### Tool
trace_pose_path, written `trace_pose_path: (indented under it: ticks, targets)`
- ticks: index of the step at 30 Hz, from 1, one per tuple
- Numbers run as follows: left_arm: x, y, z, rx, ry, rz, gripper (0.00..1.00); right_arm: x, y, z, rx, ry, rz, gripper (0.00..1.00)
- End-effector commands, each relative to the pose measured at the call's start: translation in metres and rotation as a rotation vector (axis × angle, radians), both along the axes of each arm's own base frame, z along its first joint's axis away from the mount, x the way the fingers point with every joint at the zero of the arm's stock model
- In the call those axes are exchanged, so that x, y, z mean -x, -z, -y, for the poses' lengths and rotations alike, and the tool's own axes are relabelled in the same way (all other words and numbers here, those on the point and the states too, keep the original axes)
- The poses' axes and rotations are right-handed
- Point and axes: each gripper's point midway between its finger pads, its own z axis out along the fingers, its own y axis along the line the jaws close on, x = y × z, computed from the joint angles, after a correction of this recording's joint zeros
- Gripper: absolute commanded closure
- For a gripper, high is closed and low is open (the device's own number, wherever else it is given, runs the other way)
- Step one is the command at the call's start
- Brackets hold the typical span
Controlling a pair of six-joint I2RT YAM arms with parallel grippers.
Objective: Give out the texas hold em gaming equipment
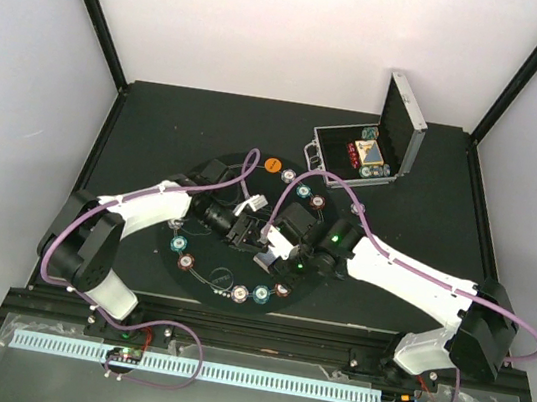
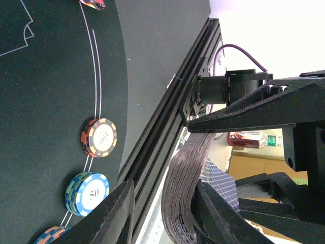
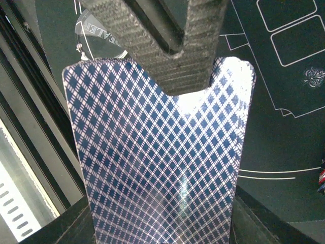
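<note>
A deck of playing cards (image 3: 157,162) with blue diamond-patterned backs is held over the round black mat (image 1: 208,253), and my right gripper (image 3: 161,229) is shut on its two long edges. In the left wrist view the deck (image 2: 185,188) is bowed and stands between the fingers of my left gripper (image 2: 162,203). Its right finger touches the deck; its left finger (image 2: 114,213) stands a gap away, so the jaws are open. Poker chips sit along the mat's rim: an orange-black stack (image 2: 100,137), a blue-white one (image 2: 87,192) and several more (image 1: 260,295). An orange disc (image 1: 272,164) lies at the far rim.
The silver aluminium case (image 1: 400,130) stands open at the back right with chips and cards inside. A clear dealer disc (image 3: 96,35) lies on the mat beneath the deck. The table's black frame rail (image 2: 172,101) runs close beside the mat.
</note>
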Motion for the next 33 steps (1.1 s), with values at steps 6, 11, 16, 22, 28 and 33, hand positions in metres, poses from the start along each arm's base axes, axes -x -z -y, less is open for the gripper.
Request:
trace_pose_path:
  ticks: [6,11,16,22,28,33]
  targets:
    - [-0.009,-0.006,-0.008,-0.020,-0.018,0.051,0.66,-0.003,-0.002,0.001,0.016,0.002,0.023,0.45]
    - [-0.010,-0.010,-0.009,-0.016,-0.026,0.062,0.66,-0.002,-0.001,0.001,0.018,0.003,0.022,0.45]
    - [-0.012,-0.018,-0.009,0.000,-0.030,0.070,0.62,-0.002,0.001,0.002,0.022,0.003,0.020,0.45]
    - [-0.009,-0.026,-0.005,0.041,-0.014,0.060,0.44,-0.002,0.000,0.001,0.019,0.003,0.019,0.45]
    - [-0.004,-0.019,0.001,0.045,0.015,0.031,0.36,-0.002,0.001,0.001,0.019,0.000,0.017,0.45]
    - [-0.005,-0.018,0.007,0.046,0.027,0.026,0.37,-0.002,0.002,0.001,0.025,-0.001,0.014,0.46]
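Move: The card deck, held in the right fingers, has its middle about 3 cm to the left of the right hand and 1 cm lower; from the left hand it lies roughly 3 cm right, 2 cm back and 1 cm down, its free end between the left fingers. On the mat some 13 cm below, from the left hand, the blue chip stack is about 12 cm back and 2 cm right, the nearer red chip stack 10 cm back and 7 cm right. The deck stays pinched by its long sides in the nearly still right hand while the left hand, a fingertip on its patterned back, draws about 1 cm to the left, away from the right hand. The left fingers then open to nearly twice their gap, the fingertip coming off the cards, and the hand eases some 0.5 cm back to the right and slightly towards its base. ##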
